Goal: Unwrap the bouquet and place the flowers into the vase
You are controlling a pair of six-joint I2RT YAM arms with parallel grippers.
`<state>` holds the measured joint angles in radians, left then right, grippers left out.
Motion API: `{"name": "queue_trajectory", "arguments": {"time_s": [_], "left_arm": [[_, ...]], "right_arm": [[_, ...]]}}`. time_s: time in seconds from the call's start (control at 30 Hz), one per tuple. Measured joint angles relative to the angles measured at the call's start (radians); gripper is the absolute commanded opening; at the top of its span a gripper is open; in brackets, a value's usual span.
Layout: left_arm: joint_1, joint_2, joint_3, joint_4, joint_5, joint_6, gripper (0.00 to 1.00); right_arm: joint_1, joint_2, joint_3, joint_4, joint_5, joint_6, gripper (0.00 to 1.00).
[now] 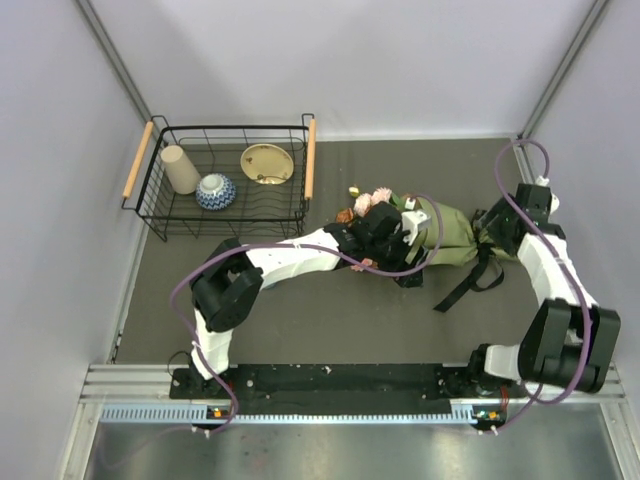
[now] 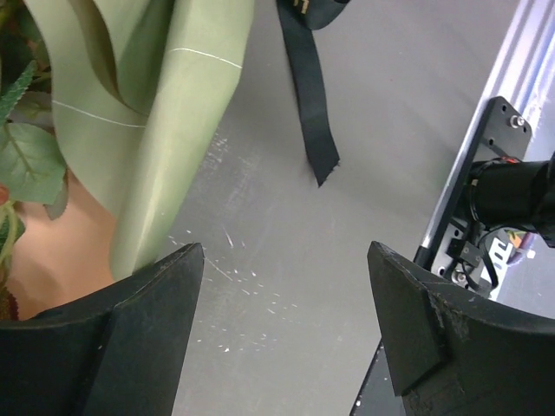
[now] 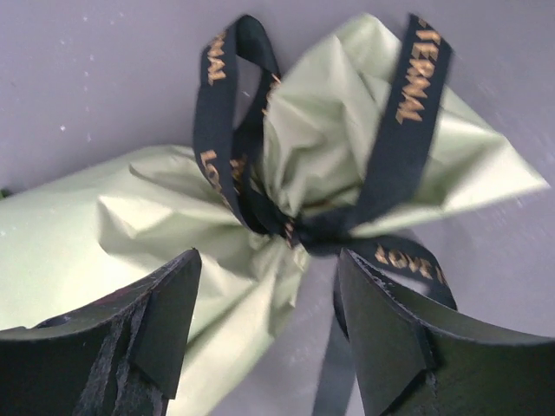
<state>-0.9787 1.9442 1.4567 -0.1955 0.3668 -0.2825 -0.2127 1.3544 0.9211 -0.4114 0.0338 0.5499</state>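
Note:
The bouquet (image 1: 440, 235) lies on its side on the dark table, with pink and cream flowers (image 1: 372, 203) at its left end. Its olive-green paper (image 3: 130, 225) is tied with a black ribbon (image 3: 303, 227) printed in gold. My right gripper (image 3: 269, 260) is open, its fingers above the gathered paper near the knot. My left gripper (image 2: 286, 256) is open over bare table beside the paper's edge (image 2: 173, 130), with nothing between its fingers. A loose ribbon tail (image 2: 310, 104) lies ahead of it. The vase is in the wire basket.
A black wire basket (image 1: 160, 225) at the back left holds the beige vase (image 1: 181, 169), a blue-and-white bowl (image 1: 215, 191) and a yellow dish (image 1: 267, 163). White walls close in the table. The base rail (image 1: 330, 385) runs along the near edge.

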Motion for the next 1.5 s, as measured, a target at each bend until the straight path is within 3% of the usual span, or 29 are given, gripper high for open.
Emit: {"name": "queue_trajectory", "arguments": {"time_s": [0.2,0.33,0.47,0.7,1.1,1.23,1.37,1.47,1.5], "left_arm": [[-0.005,-0.021,0.000,0.001,0.045,0.001,0.81],[-0.006,-0.043,0.000,0.002,0.064,0.003,0.81],[-0.006,-0.064,0.000,0.009,0.071,0.012,0.81],[-0.006,-0.071,0.000,0.015,0.071,0.020,0.82],[-0.006,-0.120,-0.027,0.023,0.062,0.023,0.82],[-0.006,-0.124,-0.039,0.038,0.062,0.023,0.82],[-0.006,-0.124,-0.047,0.039,0.061,0.023,0.82],[-0.006,-0.124,-0.048,0.039,0.055,0.023,0.79],[-0.006,-0.124,-0.048,0.039,0.051,0.023,0.79]], "right_arm": [[-0.001,-0.198,-0.130,-0.091,0.055,0.061,0.68],[-0.001,-0.232,-0.171,-0.195,0.061,0.120,0.67],[0.021,-0.227,-0.183,-0.294,0.074,0.190,0.64],[0.185,-0.165,-0.202,-0.348,0.134,0.336,0.63],[0.225,0.033,-0.205,-0.349,0.174,0.499,0.58],[0.226,0.064,-0.179,-0.360,0.166,0.518,0.41],[0.230,0.072,-0.173,-0.359,0.161,0.531,0.13],[0.230,0.063,-0.179,-0.359,0.160,0.532,0.00],[0.230,0.057,-0.182,-0.359,0.160,0.530,0.00]]}}
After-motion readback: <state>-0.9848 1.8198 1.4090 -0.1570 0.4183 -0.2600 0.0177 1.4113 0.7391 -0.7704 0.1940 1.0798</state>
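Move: The loose black ribbon beyond the knot lies about 12 cm back from the right hand, 6 cm to its left and 10 cm below. The knot is almost under that hand, about 7 cm down, 1 cm back and 1 cm left; the green wrapping's middle is some 14 cm to the hand's left and 1 cm ahead, 8 cm down. From the left hand, the same loose ribbon is about 16 cm to the right, level fore and aft, 11 cm lower. The right hand draws back off the bow about 12 cm, then swings some 6 cm left while sinking about 10 cm beside the wrapping, its fingers tipping some 30 degrees more steeply down and turning clockwise, and near the table it closes its half-open fingers to pinch the loose black ribbon. The open, empty left hand meanwhile rises about 5 cm by the flower end, easing slightly back. ##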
